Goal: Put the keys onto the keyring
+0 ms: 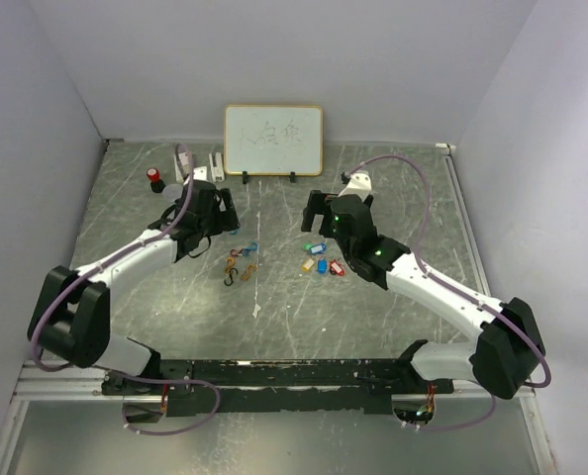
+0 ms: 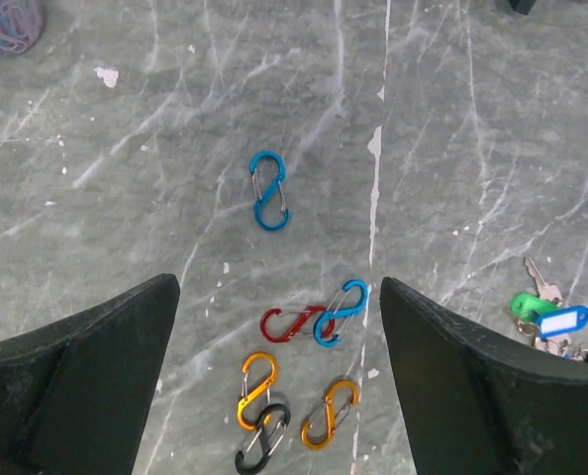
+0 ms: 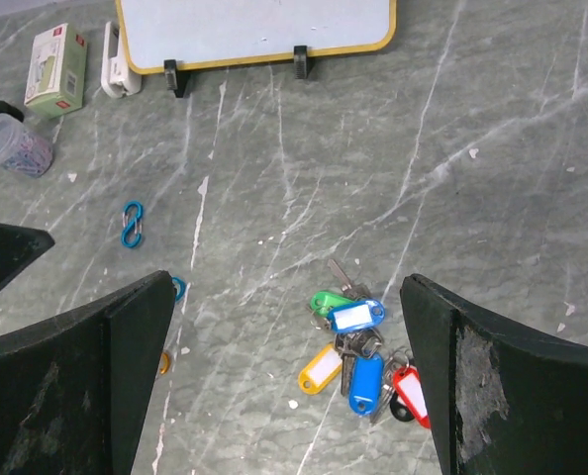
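Note:
The keys [image 3: 358,348] lie in a loose heap on the grey marble table: metal keys with green, blue, yellow and red plastic tags. They also show in the top view as the keys [image 1: 322,259] and at the right edge of the left wrist view as the keys [image 2: 551,322]. Several S-shaped keyring clips [image 2: 314,325] in blue, red, orange and black lie scattered to their left, with one blue clip [image 2: 268,191] apart. My left gripper [image 2: 279,297] hovers open above the clips. My right gripper [image 3: 286,287] hovers open above the table, the keys just inside its right finger. Neither holds anything.
A small whiteboard [image 1: 273,139] stands at the back. A red-capped item [image 1: 156,179] and white boxes [image 1: 203,166] sit back left, with a jar of paper clips [image 3: 17,143] and a green-white box [image 3: 56,67]. Walls enclose three sides.

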`<action>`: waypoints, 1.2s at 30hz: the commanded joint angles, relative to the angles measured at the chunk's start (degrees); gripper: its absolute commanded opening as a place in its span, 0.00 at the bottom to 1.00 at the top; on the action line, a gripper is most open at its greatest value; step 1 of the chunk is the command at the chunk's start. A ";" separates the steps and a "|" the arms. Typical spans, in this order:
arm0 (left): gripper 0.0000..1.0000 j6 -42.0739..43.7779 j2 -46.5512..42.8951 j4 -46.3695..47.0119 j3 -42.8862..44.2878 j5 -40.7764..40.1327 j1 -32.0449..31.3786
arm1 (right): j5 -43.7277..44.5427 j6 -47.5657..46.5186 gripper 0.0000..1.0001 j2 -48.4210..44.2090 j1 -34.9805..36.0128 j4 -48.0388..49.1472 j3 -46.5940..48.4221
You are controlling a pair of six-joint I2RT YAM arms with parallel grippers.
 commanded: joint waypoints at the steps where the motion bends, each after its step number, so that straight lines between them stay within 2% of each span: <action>1: 0.94 1.52 3.69 3.07 2.02 -3.34 -1.53 | 1.33 0.16 1.00 -0.85 0.18 -0.06 0.75; 7: 0.93 1.38 11.14 4.86 4.59 -4.81 -3.59 | 2.06 -0.71 1.00 -3.00 0.20 0.67 -0.53; 15: 0.93 2.02 19.09 4.09 10.66 -9.48 -5.57 | 3.09 -1.83 1.00 -1.42 -0.24 0.56 -0.15; 23: 0.93 2.63 23.65 3.82 13.05 -11.57 -5.53 | 2.92 -2.00 1.00 -0.66 -0.91 1.08 -0.25; 36: 0.92 3.25 26.95 6.38 12.70 -10.67 -4.93 | 3.49 -1.61 1.00 -1.61 -1.42 0.65 -0.79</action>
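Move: The lone blue carabiner lies about 6 cm ahead of my left hand, 2 cm to its right and 12 cm below. At about the same depth, the red carabiner is 3 cm back and 4 cm right of my left hand, the second blue one 2 cm back and 7 cm right, and the yellow one 8 cm back and 3 cm right. From my right hand, the lone blue carabiner is some 18 cm ahead, 19 cm left and 20 cm below. I lower my left hand about 9 cm towards the lone blue carabiner, carrying it some 4 cm forward and 3 cm right, the rightward part done early. The descent levels off midway while I reach forward, then I sink again nearly straight down, tipping the hand's left side up a little over 10 degrees. The fingers stay wide open, short of the carabiner. ##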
